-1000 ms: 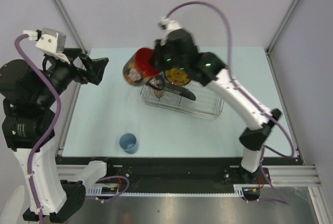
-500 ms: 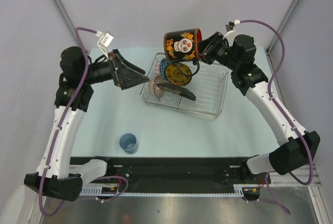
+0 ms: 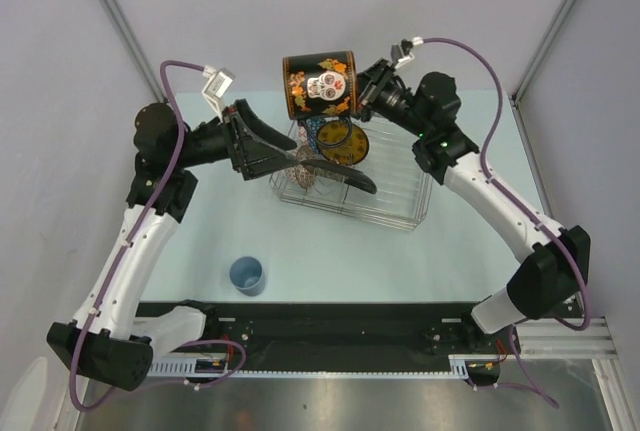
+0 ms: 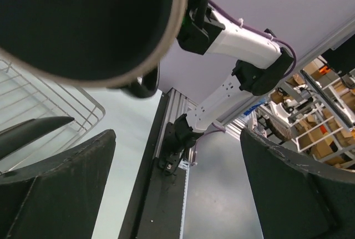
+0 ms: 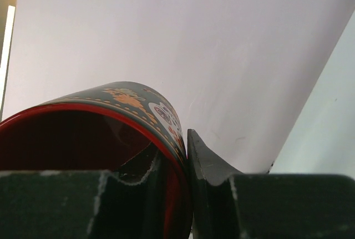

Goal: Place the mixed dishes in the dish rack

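My right gripper [image 3: 364,92] is shut on the rim of the black mug [image 3: 320,84], which hangs on its side high above the dish rack's [image 3: 395,201] far left end, skull print facing up. In the right wrist view one finger sits inside the red interior of the mug [image 5: 105,133] and the other outside its wall, the gripper [image 5: 176,172] pinching it. My left gripper [image 3: 284,154] is open at the rack's left end, just below the mug. Its camera sees the mug's base [image 4: 83,23] above wide-apart fingers [image 4: 55,186]. A small light-blue cup [image 3: 246,274] stands on the table.
Inside the rack stand a yellow round plate [image 3: 348,143], a dark square plate [image 3: 348,178], a pinkish bowl [image 3: 303,168] and a blue bowl [image 3: 311,131]. Rack wires [image 4: 52,103] show in the left wrist view. Grey walls and metal posts [image 3: 125,26] enclose the table.
The right arm has carried the mug right, then partly back left, and a little up over the rack's left end. The left arm has swung right, bringing its open gripper to the rack under the mug.
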Tool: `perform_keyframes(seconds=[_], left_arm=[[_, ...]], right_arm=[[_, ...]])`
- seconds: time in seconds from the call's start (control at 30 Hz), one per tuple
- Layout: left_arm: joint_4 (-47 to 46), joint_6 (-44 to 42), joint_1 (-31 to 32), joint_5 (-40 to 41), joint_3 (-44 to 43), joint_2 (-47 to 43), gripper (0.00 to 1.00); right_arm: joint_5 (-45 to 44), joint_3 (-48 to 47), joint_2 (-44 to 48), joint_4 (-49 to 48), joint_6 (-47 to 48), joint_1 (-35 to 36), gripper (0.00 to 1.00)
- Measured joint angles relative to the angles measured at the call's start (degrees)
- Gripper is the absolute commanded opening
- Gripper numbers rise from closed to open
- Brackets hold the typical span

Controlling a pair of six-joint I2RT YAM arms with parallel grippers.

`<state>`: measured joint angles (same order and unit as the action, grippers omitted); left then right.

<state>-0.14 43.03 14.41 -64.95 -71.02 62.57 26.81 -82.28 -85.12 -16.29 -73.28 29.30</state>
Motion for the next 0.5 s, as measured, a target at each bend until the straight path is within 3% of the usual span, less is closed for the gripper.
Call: perform_keyframes(seconds=[0.17, 0.5], left_arm=[[-7.19, 4.81, 0.85, 3.63, 3.32, 0.94, 1.00], [-7.50, 4.68, 1.57, 9.53, 3.74, 1.51, 1.00]], right_arm=[[-0.59, 0.00, -4.59, -4.00, -2.64, 3.69, 0.00], [-3.93, 0.00, -8.39, -12.59, -7.48, 7.45, 0.00]])
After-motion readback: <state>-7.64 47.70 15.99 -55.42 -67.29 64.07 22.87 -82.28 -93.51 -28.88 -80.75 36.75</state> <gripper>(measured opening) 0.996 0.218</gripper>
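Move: The mug, pinched by its rim in the right hand and lying on its side in the air, has its middle about 7 cm to the left of that hand and some 4 cm above, 1 cm nearer the base. The open left gripper it is taken to lies about 12 cm back, 14 cm left and 3 cm below the right hand. From the left hand the mug is roughly 11 cm ahead, 7 cm right and 7 cm up; the yellow plate is about 27 cm ahead, 13 cm right and 33 cm below, the dark square plate 22 cm ahead, 12 cm right, equally low. Leftward, about 6 cm and slowing, the right hand carries the mug base-first towards the left gripper, dipping some 2 cm before edging slightly up again, its fingers keeping their pinch on the rim wall. To meet the mug, the left hand eases forward about 3.5 cm, fingers wide open and pointing right, the wrist swinging slightly counter-clockwise. ##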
